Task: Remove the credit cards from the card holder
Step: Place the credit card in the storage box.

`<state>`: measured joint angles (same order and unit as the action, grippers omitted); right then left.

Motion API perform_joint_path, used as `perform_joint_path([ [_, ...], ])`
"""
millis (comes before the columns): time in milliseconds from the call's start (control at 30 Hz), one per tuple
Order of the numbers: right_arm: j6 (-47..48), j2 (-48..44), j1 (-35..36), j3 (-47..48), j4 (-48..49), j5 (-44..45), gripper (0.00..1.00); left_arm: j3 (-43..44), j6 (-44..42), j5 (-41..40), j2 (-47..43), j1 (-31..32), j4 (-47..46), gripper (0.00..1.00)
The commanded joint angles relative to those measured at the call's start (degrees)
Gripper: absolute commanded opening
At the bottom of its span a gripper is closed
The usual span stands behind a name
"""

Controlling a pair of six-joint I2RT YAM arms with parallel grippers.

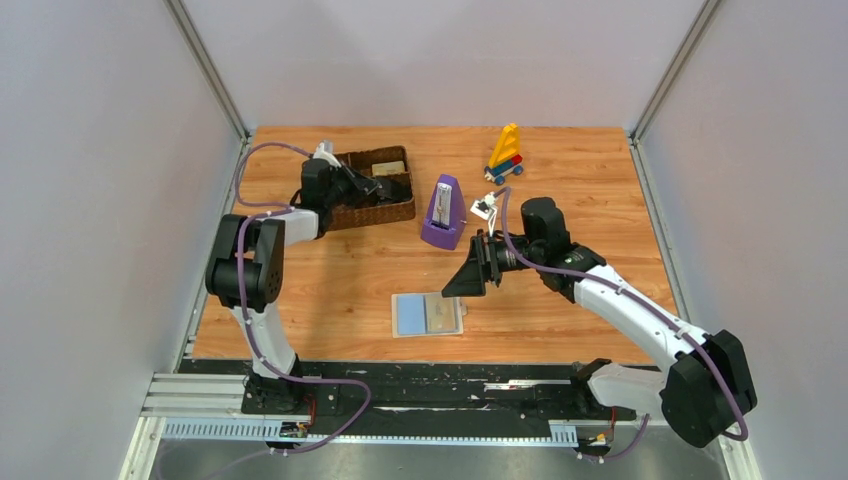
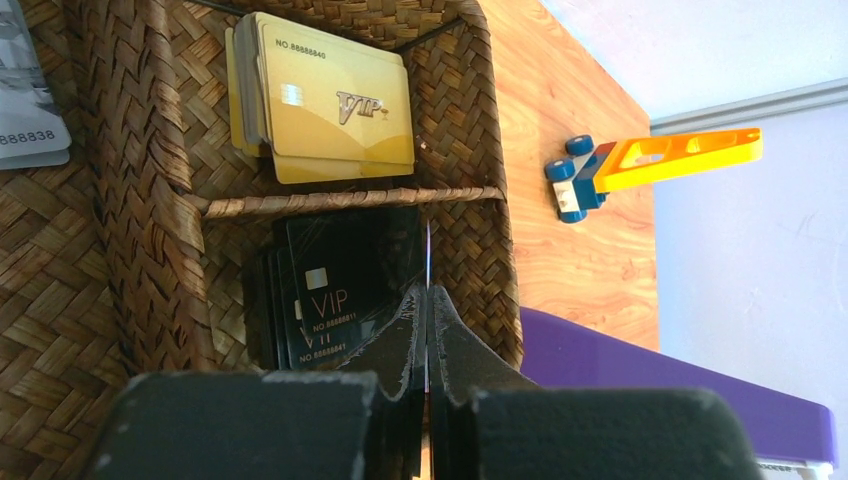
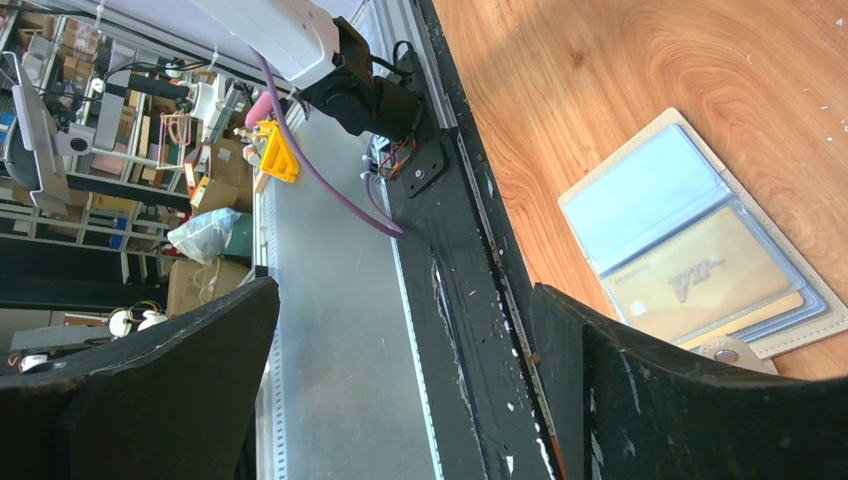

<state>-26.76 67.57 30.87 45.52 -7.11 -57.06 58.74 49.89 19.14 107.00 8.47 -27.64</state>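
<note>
The light-blue card holder [image 1: 410, 315] lies open on the table near the front edge. One gold credit card [image 3: 700, 280] shows in its right slot, and the left slot [image 3: 645, 195] looks bare. My right gripper [image 1: 478, 270] hovers open just behind the holder's right end with nothing between its fingers [image 3: 405, 290]. My left gripper [image 1: 372, 190] is over the brown woven tray [image 1: 385, 213]. It is shut [image 2: 428, 292] on a thin card [image 2: 428, 250] seen edge-on, above the compartment that holds black cards [image 2: 330, 280]. Gold cards [image 2: 330, 110] fill the compartment beyond.
A purple metronome [image 1: 443, 212] stands between the tray and my right gripper. An orange and blue toy [image 1: 505, 155] sits at the back. A grey card [image 2: 25, 100] lies in another tray compartment. Grey walls close in both sides.
</note>
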Motion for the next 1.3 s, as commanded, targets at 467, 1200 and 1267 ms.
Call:
perform_joint_path([
  [467,2.3,3.0,-0.2,3.9,0.2,0.8,1.0,2.7,0.9,1.3,5.6,-0.3,-6.9,0.08],
  [1200,2.2,3.0,-0.2,4.9,-0.8,2.3,1.0,5.9,-5.7,0.7,3.9,-0.3,3.4,0.38],
  [1267,2.3,3.1,-0.2,5.2,-0.9,2.3,1.0,6.1,-6.1,0.6,3.8,-0.3,4.2,0.4],
])
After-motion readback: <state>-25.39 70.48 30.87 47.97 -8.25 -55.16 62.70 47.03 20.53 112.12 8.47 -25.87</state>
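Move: From the left gripper, which holds a black credit card edge-on, the black-card compartment of the storage box lies some 3 cm ahead, about 1 cm right and 7 cm below. The gold cards lie about 10 cm ahead and level sideways, the silver cards 5 cm ahead and 12 cm left; the purple metronome stands 13 cm right and 4 cm back. From the right hand, the black compartment is roughly 33 cm ahead, 12 cm left and 17 cm below. Lower the left gripper about 2 cm into the black-card compartment, easing some 1 cm forward, with the held card still upright beside the black stack. Once down, all but hold the hand there and open the fingers to a bit over a third of their range to let go of the card, barely turning the wrist. ##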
